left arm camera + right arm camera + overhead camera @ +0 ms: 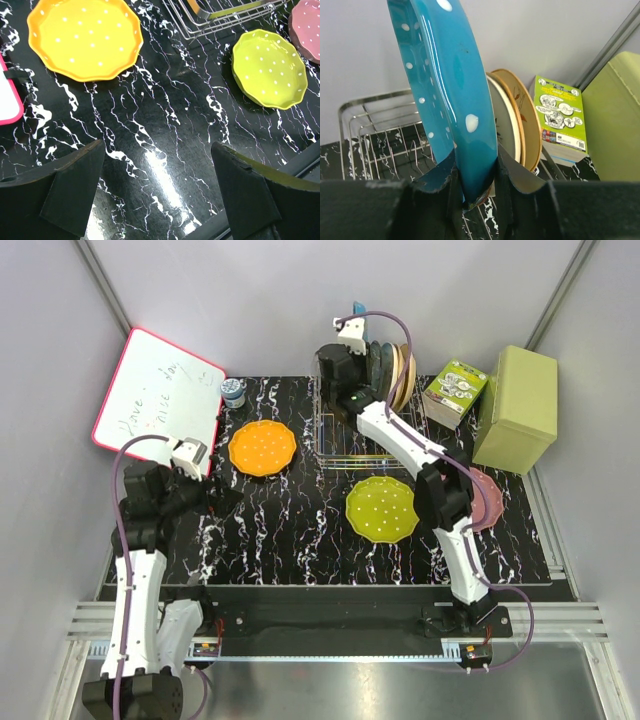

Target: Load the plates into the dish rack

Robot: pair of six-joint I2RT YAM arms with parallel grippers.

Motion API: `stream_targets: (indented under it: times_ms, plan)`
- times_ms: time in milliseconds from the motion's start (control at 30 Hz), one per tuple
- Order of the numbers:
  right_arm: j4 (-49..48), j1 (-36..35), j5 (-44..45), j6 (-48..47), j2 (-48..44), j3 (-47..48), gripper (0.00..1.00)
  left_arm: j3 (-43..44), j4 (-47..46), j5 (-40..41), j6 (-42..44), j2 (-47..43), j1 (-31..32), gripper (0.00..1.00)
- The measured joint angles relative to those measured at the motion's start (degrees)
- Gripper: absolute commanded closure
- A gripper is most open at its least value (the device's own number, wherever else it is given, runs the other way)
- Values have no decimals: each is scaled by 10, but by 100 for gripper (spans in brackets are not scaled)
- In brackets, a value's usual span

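Note:
My right gripper [475, 170] is shut on the rim of the bright blue dotted plate [455, 90], which stands on edge over the chrome dish rack [370, 130], beside the beige [507, 125] and tan [527, 120] plates that stand in it. The orange plate [263, 447] lies flat left of the rack [345, 440]. In front of the rack lies the yellow-green plate [382, 508]. The pink plate [487, 502] is partly hidden behind the right arm. Over bare table at the left, my left gripper [157, 170] is open and holds nothing.
A pink-framed whiteboard [160, 400] leans at the back left, with a small can [233, 392] beside it. A green printed carton [455, 392] and an olive-green box [517, 405] stand right of the rack.

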State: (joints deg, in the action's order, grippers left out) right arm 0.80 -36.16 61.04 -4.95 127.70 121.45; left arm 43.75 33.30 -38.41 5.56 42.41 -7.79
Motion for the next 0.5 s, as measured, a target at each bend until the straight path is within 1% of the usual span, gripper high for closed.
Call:
stream_targets:
  times_ms: [333,500]
  plan:
    - [47,7,-1,37,63,19,100,-4,0,0,0,1,6,8]
    - [56,12,-2,48,76,21,100,-4,0,0,0,5,7,8]
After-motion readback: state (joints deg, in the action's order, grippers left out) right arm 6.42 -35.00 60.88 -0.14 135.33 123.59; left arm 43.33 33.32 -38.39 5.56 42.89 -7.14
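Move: The right hand holds the blue plate by its near, lower rim above the back of the dish rack. The free slot it is meant for lies about 12 cm below and 6 cm ahead, 1 cm to the right. The nearest dark plate stands about 7 cm ahead, 4 cm right and 4 cm lower, and the tan plates are level with it, some 10 cm right of the hand. From the idle left hand the slot is about 36 cm ahead, 28 cm right and 4 cm lower. Keeping its pinch on the rim, the right hand lowers the upright blue plate about 7.5 cm, nearly straight down towards the free slot just left of the dark plate, and slows towards the end. It eases forward only a centimetre or two on the way, while the fingers tip down by about 5 to 10 degrees and stay closed on the plate. ##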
